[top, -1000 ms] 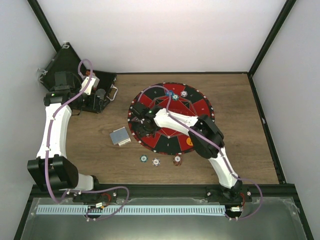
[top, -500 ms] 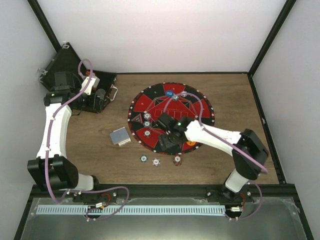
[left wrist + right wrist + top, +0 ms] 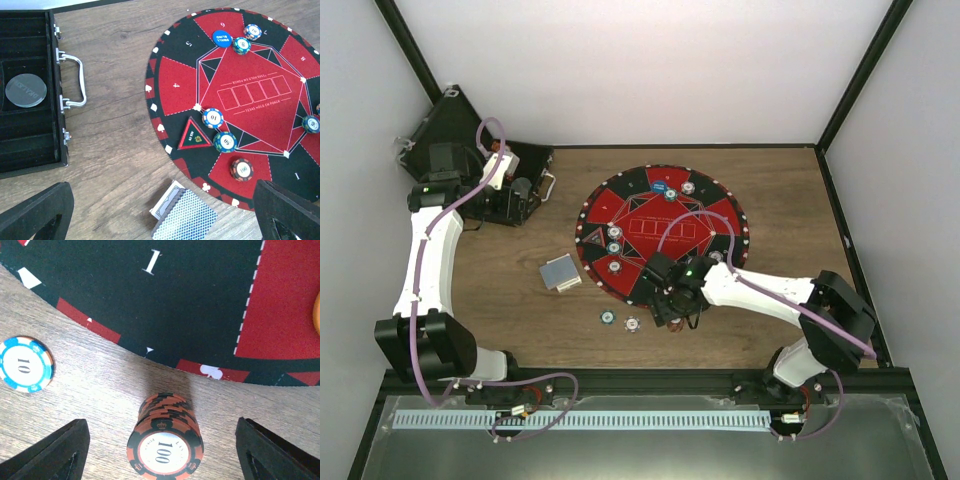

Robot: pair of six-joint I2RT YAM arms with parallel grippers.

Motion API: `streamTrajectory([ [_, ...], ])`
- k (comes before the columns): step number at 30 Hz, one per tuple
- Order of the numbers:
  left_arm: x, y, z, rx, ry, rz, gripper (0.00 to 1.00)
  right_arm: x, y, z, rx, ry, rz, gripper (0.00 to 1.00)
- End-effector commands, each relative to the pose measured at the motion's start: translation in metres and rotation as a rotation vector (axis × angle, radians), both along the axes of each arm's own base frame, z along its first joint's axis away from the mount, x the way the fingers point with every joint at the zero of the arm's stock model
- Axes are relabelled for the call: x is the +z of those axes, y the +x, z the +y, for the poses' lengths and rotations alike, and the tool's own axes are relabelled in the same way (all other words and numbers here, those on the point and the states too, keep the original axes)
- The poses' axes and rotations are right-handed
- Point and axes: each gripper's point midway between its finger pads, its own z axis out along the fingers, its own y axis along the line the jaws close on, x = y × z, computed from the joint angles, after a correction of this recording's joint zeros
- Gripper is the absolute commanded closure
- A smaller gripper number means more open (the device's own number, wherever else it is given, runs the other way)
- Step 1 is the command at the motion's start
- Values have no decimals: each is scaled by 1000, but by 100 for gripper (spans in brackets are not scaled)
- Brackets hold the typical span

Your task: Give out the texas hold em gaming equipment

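Observation:
A stack of orange-and-black 100 chips point(image 3: 165, 440) stands on the wood just off the mat's near edge. My right gripper point(image 3: 162, 452) is open around it, one finger on each side and neither touching. In the top view that gripper point(image 3: 674, 308) hangs over the stack. A blue 10 chip point(image 3: 25, 364) lies to the left. Two loose chips point(image 3: 607, 318) point(image 3: 632, 323) lie beside it on the wood. The card deck point(image 3: 185, 215) lies left of the mat. Several chips point(image 3: 212, 118) and a blue button point(image 3: 223, 38) sit on the mat. My left gripper point(image 3: 162, 217) is open and holds nothing.
The round red-and-black mat point(image 3: 620, 205) fills the table's middle. The open black case point(image 3: 30, 125) with its silver handle point(image 3: 75, 80) sits at the back left and holds a clear dealer disc point(image 3: 25, 90). An orange disc point(image 3: 317, 315) shows at the right edge.
My right arm swung from the mat's left side toward the near edge and now hangs over the orange chip stack. The left arm has not moved.

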Motion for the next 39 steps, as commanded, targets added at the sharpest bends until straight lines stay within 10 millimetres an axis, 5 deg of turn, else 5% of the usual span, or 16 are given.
streamTrajectory([
  [1,3,4,1,1,-4,-17,0,-2,-4,6,5,24,8,20],
  [16,3,4,3,6,5,-20,0,-21,-8,0,12,-9,25,35],
  [24,4,3,3,7,7,-22,0,-24,-7,-3,10,-19,14,52],
  [33,6,4,1,-3,1,-25,0,-9,-1,-2,2,-18,-14,76],
  [39,7,2,2,-3,4,-22,0,5,4,6,3,9,-35,83],
])
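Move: The stack of red 100 chips stands almost under the right hand, about 1 cm back, and its middle some 3 cm below. The white-blue 10 chip lies about 10 cm left of that stack and level with it, and the dark 50 chip another 6 cm left. The orange disc on the mat is about 7 cm ahead of the right hand and 6 cm to its right. From the left hand the red stack is roughly 20 cm back, 37 cm right and 23 cm below. Both pads of the right hand come onto the sides of the red 100 stack and pinch its upper part, the fingers closing from nearly wide open to about half that gap. They get there by sinking some 2 cm down around the stack and easing under 1 cm back, pointing down throughout; once shut, the hand keeps its grip and drifts slightly right. ##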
